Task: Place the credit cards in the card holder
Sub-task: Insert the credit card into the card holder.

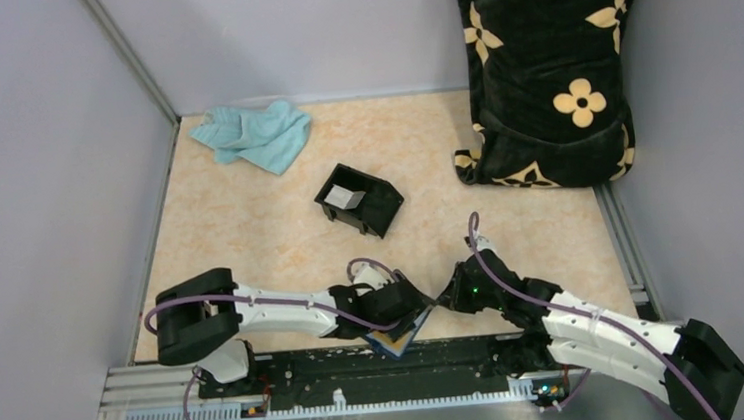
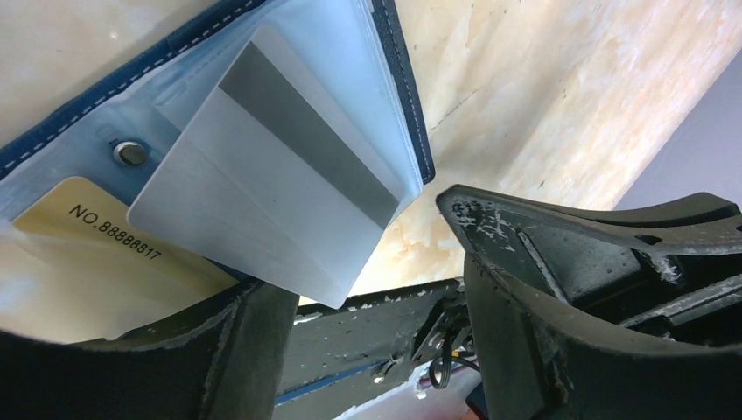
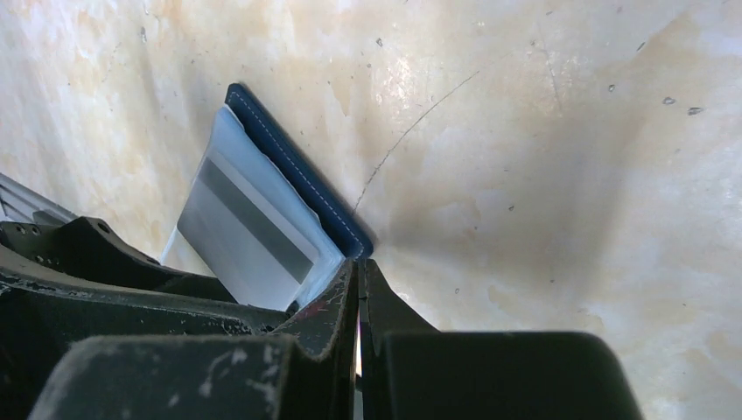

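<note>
The navy-blue card holder (image 1: pixel 398 340) lies open at the table's near edge, under my left gripper. In the left wrist view a silver card (image 2: pixel 271 192) with a grey stripe sticks out at an angle from the card holder (image 2: pixel 411 105), over its pale lining. An orange-yellow numbered card (image 2: pixel 87 254) lies under it by the silver snap (image 2: pixel 131 153). My left gripper (image 2: pixel 359 254) is open, with the silver card's free corner just above one finger. My right gripper (image 3: pixel 360 262) is shut, its tips touching the card holder's corner (image 3: pixel 354 241) beside the silver card (image 3: pixel 245 227).
A black open-topped box (image 1: pixel 383 209) with a white card (image 1: pixel 345 197) inside stands mid-table. A teal cloth (image 1: pixel 252 134) lies at the back left, and a black flowered bag (image 1: pixel 537 67) stands at the back right. The black mounting rail (image 1: pixel 360 366) runs just below the card holder.
</note>
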`<action>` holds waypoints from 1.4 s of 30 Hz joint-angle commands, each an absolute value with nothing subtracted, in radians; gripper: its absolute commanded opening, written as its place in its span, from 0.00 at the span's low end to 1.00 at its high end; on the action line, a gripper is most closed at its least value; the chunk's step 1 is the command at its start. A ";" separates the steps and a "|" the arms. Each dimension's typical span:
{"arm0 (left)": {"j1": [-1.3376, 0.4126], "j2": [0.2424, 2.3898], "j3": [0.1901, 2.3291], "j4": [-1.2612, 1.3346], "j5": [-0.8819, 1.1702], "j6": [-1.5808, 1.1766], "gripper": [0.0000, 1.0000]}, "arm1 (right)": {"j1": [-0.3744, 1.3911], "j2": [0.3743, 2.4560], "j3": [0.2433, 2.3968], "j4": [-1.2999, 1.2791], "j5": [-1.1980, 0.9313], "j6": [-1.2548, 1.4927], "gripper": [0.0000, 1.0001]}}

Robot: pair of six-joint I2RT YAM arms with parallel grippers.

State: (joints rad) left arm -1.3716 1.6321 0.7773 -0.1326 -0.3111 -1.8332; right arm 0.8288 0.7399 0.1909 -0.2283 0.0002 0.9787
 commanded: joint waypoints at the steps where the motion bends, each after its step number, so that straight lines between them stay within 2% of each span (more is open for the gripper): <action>1: -1.369 1.662 0.665 -0.382 -0.435 -1.769 0.77 | 0.835 0.695 0.231 -0.271 0.045 0.958 0.00; 9: -1.202 1.659 0.663 -0.278 -0.475 -1.518 0.76 | 0.836 0.730 0.246 -0.256 0.043 0.948 0.00; 22: -0.982 1.864 0.796 -0.105 -0.313 -1.115 0.74 | 0.836 0.814 0.308 -0.236 0.069 0.917 0.00; 25: -0.980 1.828 0.825 -0.152 -0.255 -1.063 0.75 | 0.835 0.811 0.331 -0.259 0.088 0.899 0.00; 31: -1.005 1.626 0.724 -0.209 -0.186 -1.017 0.78 | 0.833 0.813 0.349 -0.262 0.101 0.882 0.00; 42: -1.016 1.582 0.747 -0.324 -0.146 -0.954 0.79 | 0.834 0.869 0.350 -0.158 0.052 0.861 0.00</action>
State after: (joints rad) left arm -1.0050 1.5524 0.7578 -0.0971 -0.1616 -1.0103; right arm 0.8284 0.8658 0.3027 -0.2356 0.0673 0.8864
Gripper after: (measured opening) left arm 0.791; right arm 0.005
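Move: The open card holder's middle lies about 6 cm to the left of the left gripper and a centimetre nearer the base, just below it. The white card on it sits some 3 cm ahead and 4 cm left of the same gripper, the black box about 23 cm ahead and 10 cm left, and the shut right gripper's tip 3 cm ahead and 3 cm right. From the right gripper, the holder's middle is some 8 cm left and 2 cm back. Sweep the left gripper forward about 16 cm, away from the table's near edge, with its wide-open fingers on the card holder, then draw it back and left some 5 cm each. Turn it clockwise roughly 20 degrees on the way and tip the fingers outward, hardly lifting. Keep the right gripper shut and ease it about 2 cm forward, clear of the holder. ##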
